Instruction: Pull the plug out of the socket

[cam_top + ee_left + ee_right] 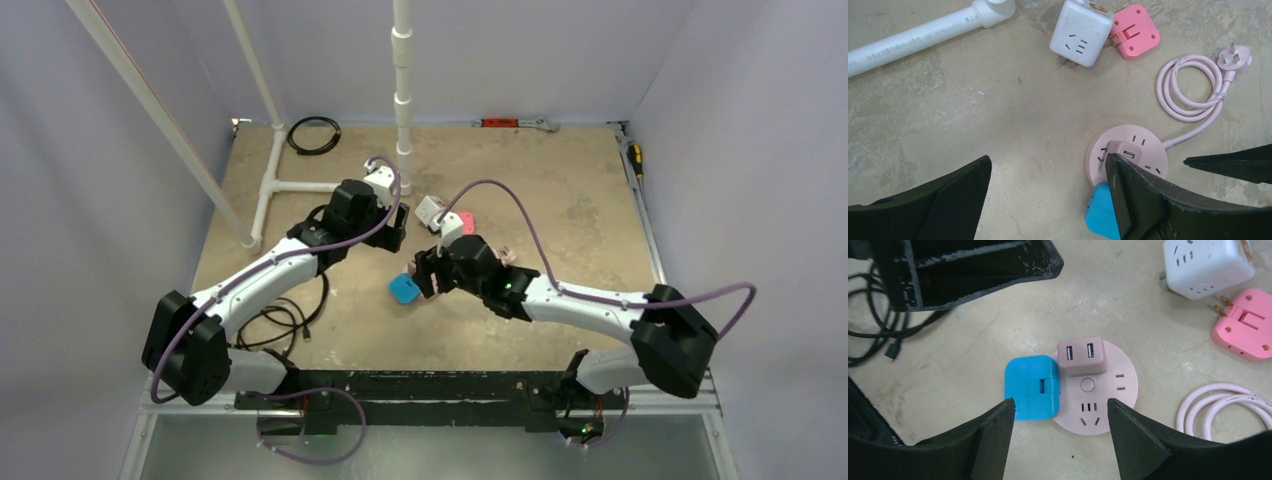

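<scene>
The socket is a flat round pale-pink disc lying on the table, also in the left wrist view. The plug, a small square pink block with two USB ports, sits on the socket's far edge. My right gripper hovers open above the socket's near side, nothing between its fingers. My left gripper is open over bare table left of the socket, its right finger hiding part of the disc. Seen from above, both grippers meet mid-table and the socket is hidden.
A blue square block lies against the socket's left side. A white cube adapter and a pink square adapter lie beyond. The socket's coiled pink cord lies to the right. A white pipe and black cables lie to the left.
</scene>
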Action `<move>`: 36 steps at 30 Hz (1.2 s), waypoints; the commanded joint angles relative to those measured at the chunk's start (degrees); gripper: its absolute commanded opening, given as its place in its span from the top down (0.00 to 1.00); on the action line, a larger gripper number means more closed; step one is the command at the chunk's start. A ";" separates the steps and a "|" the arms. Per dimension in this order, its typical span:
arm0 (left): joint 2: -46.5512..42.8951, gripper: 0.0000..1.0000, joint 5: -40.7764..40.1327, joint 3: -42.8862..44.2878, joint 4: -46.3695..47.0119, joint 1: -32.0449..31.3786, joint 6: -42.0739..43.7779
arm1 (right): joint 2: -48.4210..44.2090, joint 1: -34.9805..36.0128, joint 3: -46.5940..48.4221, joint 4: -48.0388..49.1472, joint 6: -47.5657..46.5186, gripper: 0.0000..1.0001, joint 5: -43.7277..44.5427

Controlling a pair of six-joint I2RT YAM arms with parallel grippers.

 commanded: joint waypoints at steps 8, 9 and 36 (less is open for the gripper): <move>3.41 0.17 -1.45 0.29 1.45 1.76 0.98 | 12.53 3.00 10.62 1.11 -7.01 0.36 8.76; 3.49 0.17 -1.48 0.29 1.36 1.85 1.02 | 13.66 3.04 11.28 0.84 -6.97 0.36 10.23; 3.14 0.17 -0.18 0.38 1.38 2.09 0.53 | 21.37 3.04 13.53 4.44 -5.87 0.50 13.02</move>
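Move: The plug stands seated on the round socket, about 5 cm ahead of the right hand, 3 cm to its left and 7 cm below. The blue adapter, on the socket's near edge, lies about 5 cm to the right hand's left, level with it fore and aft. The white cube is some 17 cm straight ahead, and the pink adapter 15 cm ahead and 7 cm right. From the left hand the plug lies about 6 cm right, 3 cm back and 9 cm below. Down, forward and to its left, with a pause partway, the right hand travels about 8 cm to the plug. It tilts some 15 degrees, left side dipping, and finishes with a straight drop of roughly 3 cm while its fingers narrow to pinch the plug by two opposite sides. The left hand, open and empty, sinks a couple of centimetres beside the socket. ##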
